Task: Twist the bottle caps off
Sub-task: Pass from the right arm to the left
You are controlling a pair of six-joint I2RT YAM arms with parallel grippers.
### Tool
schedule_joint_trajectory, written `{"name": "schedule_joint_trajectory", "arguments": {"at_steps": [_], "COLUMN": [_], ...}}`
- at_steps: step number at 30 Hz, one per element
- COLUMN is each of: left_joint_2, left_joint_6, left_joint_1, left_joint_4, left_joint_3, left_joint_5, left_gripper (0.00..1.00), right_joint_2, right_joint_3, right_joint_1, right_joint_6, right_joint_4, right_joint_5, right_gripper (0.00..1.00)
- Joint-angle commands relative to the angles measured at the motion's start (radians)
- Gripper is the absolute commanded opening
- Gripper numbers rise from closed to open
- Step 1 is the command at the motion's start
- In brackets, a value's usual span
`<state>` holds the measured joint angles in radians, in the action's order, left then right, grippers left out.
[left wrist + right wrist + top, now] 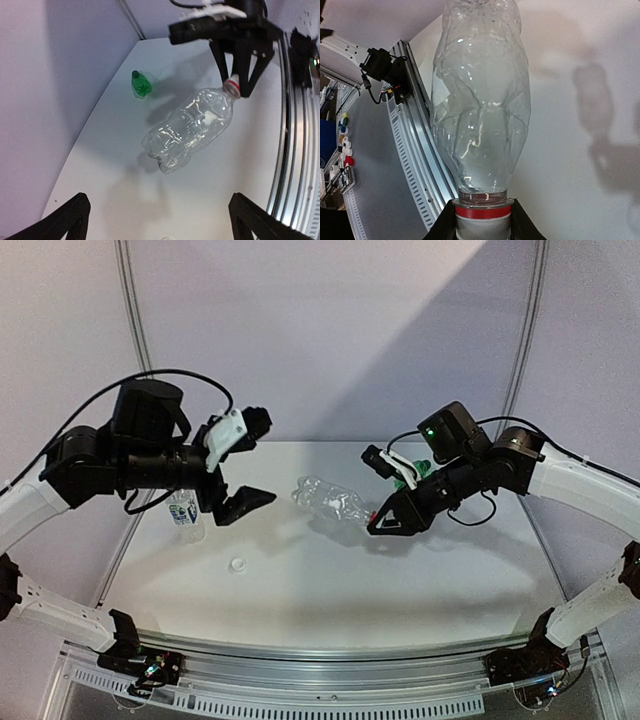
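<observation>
My right gripper (384, 521) is shut on the white, red-ringed cap (482, 226) of the clear unlabelled bottle (330, 500), which sticks out sideways above the table toward the left arm. In the right wrist view a black finger sits on each side of the cap. My left gripper (262, 462) stands wide open a little left of the bottle's base (167, 160), touching nothing. A labelled clear bottle (185, 512) stands upright behind the left gripper. The green bottle (141, 85) stands at the back, partly hidden by the right arm in the top view. A loose white cap (237, 564) lies on the table.
The white table (330, 590) has a metal rail (330, 648) along its near edge. Pale walls close in the back and sides. A shelf with small coloured items (342, 150) stands off the table.
</observation>
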<state>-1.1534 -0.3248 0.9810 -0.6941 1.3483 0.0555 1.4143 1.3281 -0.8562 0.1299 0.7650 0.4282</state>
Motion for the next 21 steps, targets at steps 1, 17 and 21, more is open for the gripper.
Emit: {"name": "schedule_joint_trajectory", "arguments": {"at_steps": [1, 17, 21], "left_joint_2": [-0.012, -0.136, -0.157], "left_joint_6": [-0.212, -0.467, -0.492], "left_joint_1": [0.05, 0.076, 0.076], "left_joint_4": [0.075, 0.131, 0.123], "left_joint_3": [-0.078, -0.102, -0.095], "left_joint_5": [0.015, -0.086, -0.101], "left_gripper": [0.99, 0.99, 0.95], "right_joint_2": [-0.037, -0.018, 0.003], "right_joint_3": [-0.003, 0.07, 0.097], "right_joint_1": [0.001, -0.001, 0.0], "right_joint_6": [0.006, -0.029, -0.048], "right_joint_4": [0.05, 0.143, 0.174], "right_joint_5": [0.103, 0.244, 0.253], "right_gripper": [0.0, 0.0, 0.0]}}
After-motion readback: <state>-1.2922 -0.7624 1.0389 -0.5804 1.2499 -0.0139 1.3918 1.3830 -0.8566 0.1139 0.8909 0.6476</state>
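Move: The clear bottle's middle is about 12 cm to the left gripper's right, 3 cm ahead and 7 cm below. The right gripper already pinches this bottle by its cap, its middle some 9 cm left, 4 cm ahead and 3 cm above that hand. From the left gripper, the loose cap lies on the table 13 cm left, 5 cm ahead, 34 cm down; the labelled bottle stands 27 cm left, 15 cm ahead, 25 cm down. Lower the left gripper about 7 cm and carry it some 5 cm to its right, fingers wide open, until they come up close around the clear bottle's base end, swinging the wrist roughly 20 degrees clockwise and rolling its left side up. Meanwhile draw the right gripper back about 4 cm and slightly up, keeping its pinch on the cap. ##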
